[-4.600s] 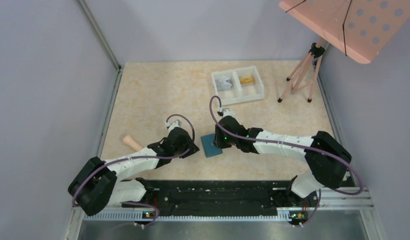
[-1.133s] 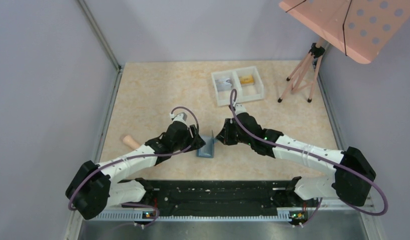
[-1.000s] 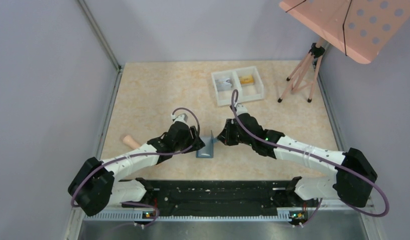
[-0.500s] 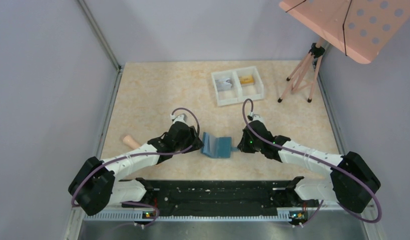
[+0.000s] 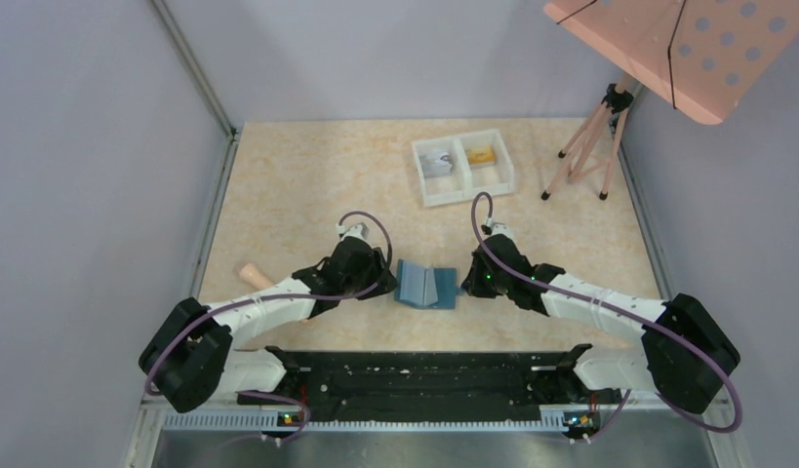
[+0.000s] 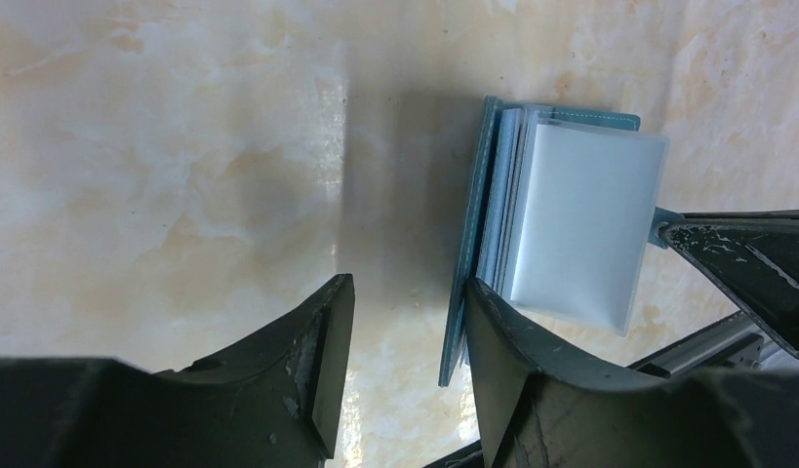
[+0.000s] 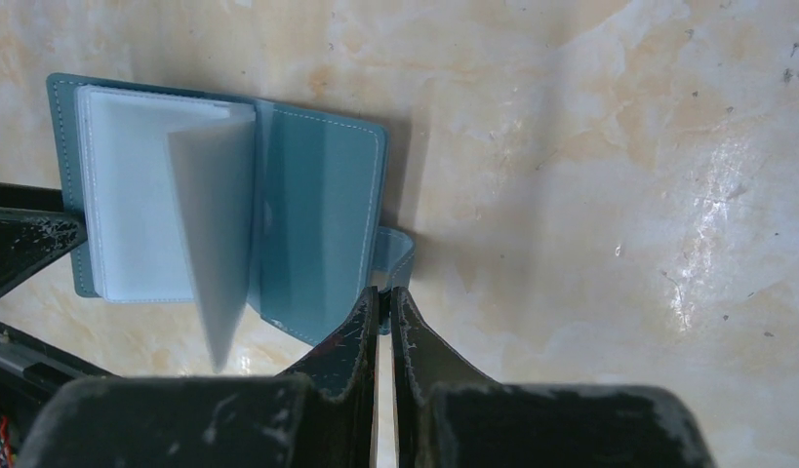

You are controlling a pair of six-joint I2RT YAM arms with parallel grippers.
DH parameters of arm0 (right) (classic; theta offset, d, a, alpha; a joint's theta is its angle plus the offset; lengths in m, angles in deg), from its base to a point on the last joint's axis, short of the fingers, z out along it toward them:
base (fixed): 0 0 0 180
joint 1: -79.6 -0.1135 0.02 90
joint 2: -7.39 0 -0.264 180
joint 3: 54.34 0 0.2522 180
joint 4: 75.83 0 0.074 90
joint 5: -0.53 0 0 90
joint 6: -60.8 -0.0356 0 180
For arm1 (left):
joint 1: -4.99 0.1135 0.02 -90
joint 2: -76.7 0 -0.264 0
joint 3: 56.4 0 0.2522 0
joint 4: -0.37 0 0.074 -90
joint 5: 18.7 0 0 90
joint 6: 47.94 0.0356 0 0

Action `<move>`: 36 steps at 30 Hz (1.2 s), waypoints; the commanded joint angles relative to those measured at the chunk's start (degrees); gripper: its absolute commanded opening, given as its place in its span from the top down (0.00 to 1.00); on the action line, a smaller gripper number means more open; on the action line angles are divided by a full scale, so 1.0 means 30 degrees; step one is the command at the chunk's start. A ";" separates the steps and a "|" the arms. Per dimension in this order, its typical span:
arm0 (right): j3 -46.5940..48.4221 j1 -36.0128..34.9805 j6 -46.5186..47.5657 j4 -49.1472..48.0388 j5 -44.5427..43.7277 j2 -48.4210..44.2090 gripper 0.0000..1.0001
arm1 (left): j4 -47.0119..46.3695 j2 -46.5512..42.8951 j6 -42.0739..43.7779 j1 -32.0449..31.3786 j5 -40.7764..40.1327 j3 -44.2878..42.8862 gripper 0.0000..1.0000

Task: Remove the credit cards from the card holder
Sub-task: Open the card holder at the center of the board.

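Observation:
The teal card holder (image 5: 426, 285) lies spread open on the table between my two grippers. Its pale sleeves (image 6: 580, 224) stand fanned up, and no card shows in them. My right gripper (image 7: 384, 292) is shut on the holder's little snap tab (image 7: 397, 255) at its right edge. My left gripper (image 6: 407, 288) is open at the holder's left side, with the edge of the teal cover (image 6: 465, 263) between the jaws, close to the right finger. An orange credit card (image 5: 480, 154) and a greyish one (image 5: 436, 163) lie in the white tray (image 5: 461, 192).
A wooden peg (image 5: 251, 276) lies left of my left arm. A pink perforated board (image 5: 668, 44) on a tripod (image 5: 588, 146) stands at the back right. Walls close in both sides, and a black rail (image 5: 424, 375) runs along the near edge.
My right gripper pulled the snap tab to the right and down, swinging the upright cover flat so the holder lies open. My left jaws have widened somewhat beside the left cover.

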 commanded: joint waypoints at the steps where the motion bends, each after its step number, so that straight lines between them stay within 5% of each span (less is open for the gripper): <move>1: 0.0180 0.0090 0.0109 -0.0588 -0.0132 -0.0292 1.00 | -0.1529 0.0629 0.0271 0.0022 0.0878 -0.0270 0.49; 11: 0.0420 0.0076 0.0051 -0.0307 0.0104 -0.0179 0.94 | -0.3823 0.1101 0.0003 0.0027 0.2625 0.0003 0.51; 21: 0.2193 0.0090 0.0153 0.1682 -0.0234 -0.1060 0.72 | -0.5664 0.2305 -0.0618 0.0024 0.4317 0.0169 0.73; 30: 0.3551 0.0091 0.0304 0.2192 0.0697 -0.2146 0.64 | -0.5835 0.1915 -0.0598 0.0028 0.4676 0.0127 0.99; 36: 0.3568 0.0054 -0.0088 0.0346 0.2880 -0.2461 0.62 | -0.5891 0.1515 -0.0507 0.0028 0.4707 0.0212 1.00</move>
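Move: The open card holder's middle lies about 10 cm right of the left hand and 1 cm nearer, its left edge already at the open left fingers; it is some 11 cm left of the right hand, which already pinches the strap, and level with it. Both hands are a centimetre or so above it. The white tray stands roughly 35 cm ahead of the left hand and 22 cm to its right. The left fingers push the card holder 5 cm right, closing; the right release its strap, lifting 7 cm. ##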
